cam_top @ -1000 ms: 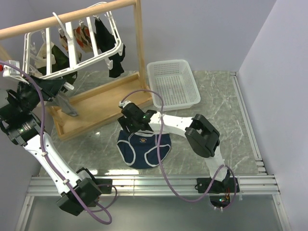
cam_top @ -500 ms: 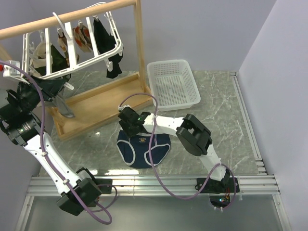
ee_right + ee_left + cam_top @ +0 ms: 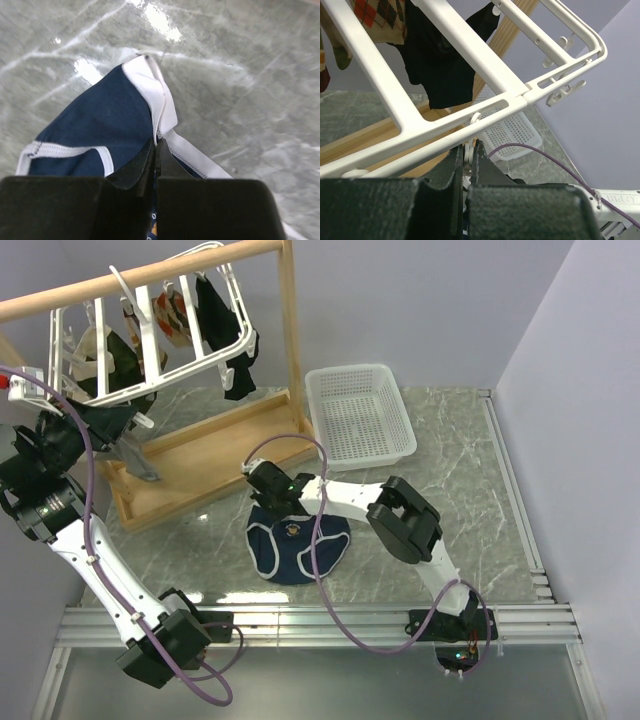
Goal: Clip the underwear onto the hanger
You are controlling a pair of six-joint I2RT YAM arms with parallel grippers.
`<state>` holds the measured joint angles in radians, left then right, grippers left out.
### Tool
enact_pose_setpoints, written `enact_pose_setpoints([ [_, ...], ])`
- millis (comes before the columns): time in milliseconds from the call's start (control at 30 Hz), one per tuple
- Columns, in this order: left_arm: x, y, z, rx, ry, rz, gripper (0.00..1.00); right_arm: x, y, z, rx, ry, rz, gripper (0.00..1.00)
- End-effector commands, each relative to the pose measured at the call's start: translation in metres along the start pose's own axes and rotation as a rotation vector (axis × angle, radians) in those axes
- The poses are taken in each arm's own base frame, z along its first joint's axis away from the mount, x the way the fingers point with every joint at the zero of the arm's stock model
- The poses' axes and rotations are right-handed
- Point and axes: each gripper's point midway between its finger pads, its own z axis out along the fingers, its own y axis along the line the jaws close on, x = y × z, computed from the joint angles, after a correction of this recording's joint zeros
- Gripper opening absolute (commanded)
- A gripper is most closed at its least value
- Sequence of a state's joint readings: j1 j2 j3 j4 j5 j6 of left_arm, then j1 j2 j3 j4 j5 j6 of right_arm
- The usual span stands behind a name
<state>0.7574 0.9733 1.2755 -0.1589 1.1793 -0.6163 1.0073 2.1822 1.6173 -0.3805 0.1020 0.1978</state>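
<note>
The navy underwear (image 3: 297, 548) with white trim lies on the marble table, its waistband bunched up at the far edge. My right gripper (image 3: 274, 504) is shut on that white waistband; in the right wrist view the gripper (image 3: 156, 146) pinches a fold of the underwear (image 3: 95, 125). The white grid hanger (image 3: 150, 340) hangs from the wooden rail at the far left. My left gripper (image 3: 138, 460) reaches up under the hanger's near bar (image 3: 470, 125). The left gripper (image 3: 468, 148) is shut on a small white clip (image 3: 468, 156) that dangles there.
A white mesh basket (image 3: 358, 412) stands at the back centre. The wooden rail stand (image 3: 291, 330) has a low wooden base tray (image 3: 205, 462). Black garments (image 3: 238, 368) and patterned socks (image 3: 172, 318) hang from the hanger. A purple cable (image 3: 300, 440) loops over the right arm.
My right gripper has closed on the underwear's waistband, and the fabric has bunched slightly toward it. The left arm has not moved.
</note>
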Motion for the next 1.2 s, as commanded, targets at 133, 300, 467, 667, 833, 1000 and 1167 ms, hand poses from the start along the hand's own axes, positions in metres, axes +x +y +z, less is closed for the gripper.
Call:
enact_pose_setpoints([
  [133,0.011,-0.005,-0.003,0.018,0.046,-0.005,0.0,-0.071,0.008,-0.066,0.052,-0.318,-0.29,0.0],
  [300,0.011,-0.007,-0.004,0.021,0.05,-0.001,0.0,-0.094,0.017,-0.098,0.095,-0.508,-0.415,0.0],
  [467,0.013,-0.007,-0.004,0.021,0.06,-0.004,0.0,-0.12,0.026,-0.137,0.1,-0.696,-0.466,0.0],
  [667,0.016,-0.009,-0.005,0.032,0.072,-0.011,0.0,-0.157,0.036,-0.182,0.079,-0.872,-0.515,0.0],
  [833,0.02,-0.009,-0.006,0.039,0.085,-0.01,0.0,-0.181,0.053,-0.21,0.025,-0.954,-0.564,0.0],
  [1000,0.021,-0.01,-0.006,0.045,0.091,-0.005,0.0,-0.205,0.074,-0.233,-0.042,-0.995,-0.579,0.0],
  [1167,0.023,-0.012,-0.007,0.058,0.104,-0.001,0.0,-0.224,0.091,-0.246,-0.095,-0.978,-0.558,0.0],
])
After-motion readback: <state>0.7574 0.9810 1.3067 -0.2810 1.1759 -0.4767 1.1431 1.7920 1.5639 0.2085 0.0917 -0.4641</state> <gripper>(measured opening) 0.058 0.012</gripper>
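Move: The right fingers are shut on the left corner of the underwear's waistband; its body lies on the table about 9 cm back and 8 cm right of them. The hanger clip they bring it to is roughly 20 cm left, level front to back and some 42 cm up, already pinched in the left fingertips. Rack tray: about 13 cm ahead, 14 cm left. Grey cloth: 4 ahead, 26 left, 20 up. Straight up for the most part, some 30 cm and quickly, the right arm carries the pinched waistband corner towards the clip, drifting about 7 cm left in the second half. Its wrist swings up by about 60 degrees, so the steeply downward fingers finish nearly level, pointing left and somewhat forward. The left hand keeps its pinch on the clip, almost still. ##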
